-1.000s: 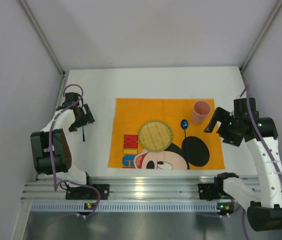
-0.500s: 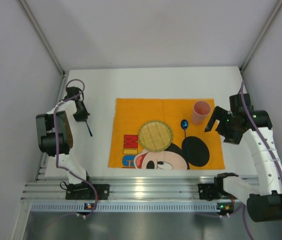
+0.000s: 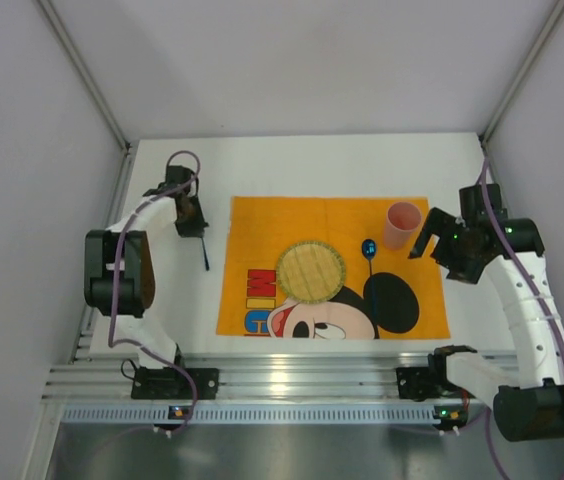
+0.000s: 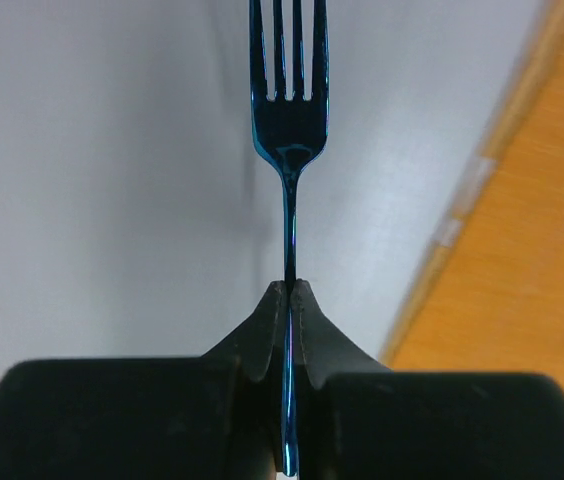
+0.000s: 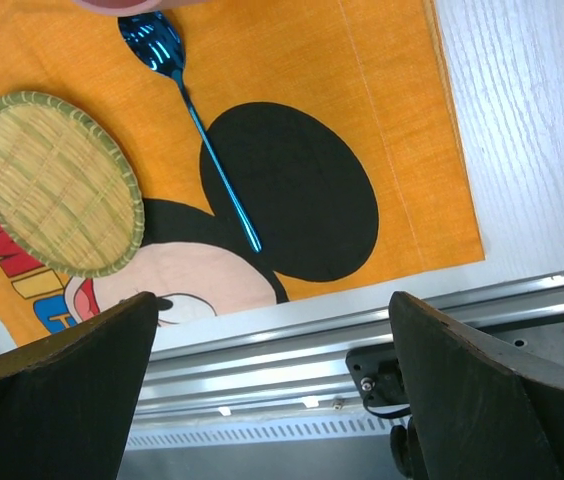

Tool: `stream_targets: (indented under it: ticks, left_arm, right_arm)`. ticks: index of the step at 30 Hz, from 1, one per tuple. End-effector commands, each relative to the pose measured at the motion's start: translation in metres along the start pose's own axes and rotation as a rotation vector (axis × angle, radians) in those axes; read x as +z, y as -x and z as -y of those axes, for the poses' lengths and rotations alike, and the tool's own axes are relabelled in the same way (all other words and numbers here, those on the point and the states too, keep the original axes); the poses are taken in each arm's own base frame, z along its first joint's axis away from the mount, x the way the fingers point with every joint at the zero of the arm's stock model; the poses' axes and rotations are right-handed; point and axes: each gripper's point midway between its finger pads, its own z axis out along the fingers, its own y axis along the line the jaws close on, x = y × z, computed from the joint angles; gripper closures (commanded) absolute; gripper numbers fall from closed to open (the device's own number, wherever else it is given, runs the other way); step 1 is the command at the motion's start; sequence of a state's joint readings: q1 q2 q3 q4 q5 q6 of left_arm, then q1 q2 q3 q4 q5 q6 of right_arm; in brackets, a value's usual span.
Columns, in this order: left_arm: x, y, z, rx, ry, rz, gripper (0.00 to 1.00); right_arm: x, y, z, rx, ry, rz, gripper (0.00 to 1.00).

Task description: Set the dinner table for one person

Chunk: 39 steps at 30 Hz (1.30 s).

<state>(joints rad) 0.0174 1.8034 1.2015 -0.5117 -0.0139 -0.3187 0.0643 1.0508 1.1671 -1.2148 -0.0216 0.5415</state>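
The white dinner table (image 3: 302, 165) carries an orange Mickey Mouse placemat (image 3: 292, 215). On the mat lie a round woven plate (image 3: 311, 271), a blue spoon (image 3: 369, 248) and a pink cup (image 3: 401, 224). My left gripper (image 3: 191, 213) is shut on a blue fork (image 3: 205, 257), held just left of the mat's left edge. In the left wrist view the fork (image 4: 290, 90) points away from the shut gripper (image 4: 290, 290), over white table, with the mat (image 4: 537, 250) at the right. My right gripper (image 3: 430, 241) is open and empty, right of the cup.
The right wrist view shows the spoon (image 5: 187, 110), the woven plate (image 5: 57, 180), the mat (image 5: 402, 90), the open right gripper (image 5: 272, 300) and the ribbed aluminium rail (image 5: 362, 340) at the near edge. Grey walls enclose the table on three sides.
My left gripper has carried the fork to the right, from the table's far left edge up to the mat's left side. The right gripper has drawn back slightly.
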Motion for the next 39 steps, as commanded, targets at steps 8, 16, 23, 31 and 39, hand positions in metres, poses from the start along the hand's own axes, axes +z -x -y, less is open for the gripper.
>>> stream_targets:
  ticks: [8,16,23,31,39]
  left_arm:
    - [-0.058,-0.056,0.118,0.117,-0.18,0.027,1.0]
    - [-0.052,-0.108,0.154,0.164,-0.207,-0.021,1.0]
    - [-0.053,-0.109,0.17,0.193,-0.189,0.011,0.41]
    - [-0.132,-0.053,0.154,0.193,-0.147,0.232,0.02]
    - [-0.216,-0.008,0.1,0.149,-0.204,0.763,0.02]
  right_arm:
    - [-0.011,-0.001,-0.002,-0.006,0.073,0.079,0.0]
    - [-0.023,-0.014,0.007,-0.027,0.075,0.093,0.0]
    - [-0.026,-0.02,0.011,-0.05,0.071,0.105,0.0]
    - [-0.07,-0.003,-0.015,-0.112,0.225,0.242,0.0]
    - [-0.116,0.019,0.002,-0.062,0.255,0.616,0.0]
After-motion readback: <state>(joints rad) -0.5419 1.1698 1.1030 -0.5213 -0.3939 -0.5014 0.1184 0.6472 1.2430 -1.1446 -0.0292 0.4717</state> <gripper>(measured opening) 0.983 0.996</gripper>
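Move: The fork is already in my left hand, just off the bare table. Its spot on the orange mat lies about 20 cm to my right, 9 cm back and some 3 cm below. The mat's left edge is about 10 cm to my right, level fore-and-aft; the plate's middle sits 13 cm right of the spot, the spoon about 30 cm right of it. From my right hand the spot is some 42 cm left, 8 cm ahead and 17 cm below. I sweep the fork right about 19 cm, first lifting it some 5 cm, then drawing back about 9 cm and lowering to the strip of mat left of the plate, turning clockwise some 15 degrees to straighten it. I open wide to let it go, then rise steeply, easing left, fingers tilting up and forward. My empty, open right hand draws back slightly and then climbs, tilting up too. ##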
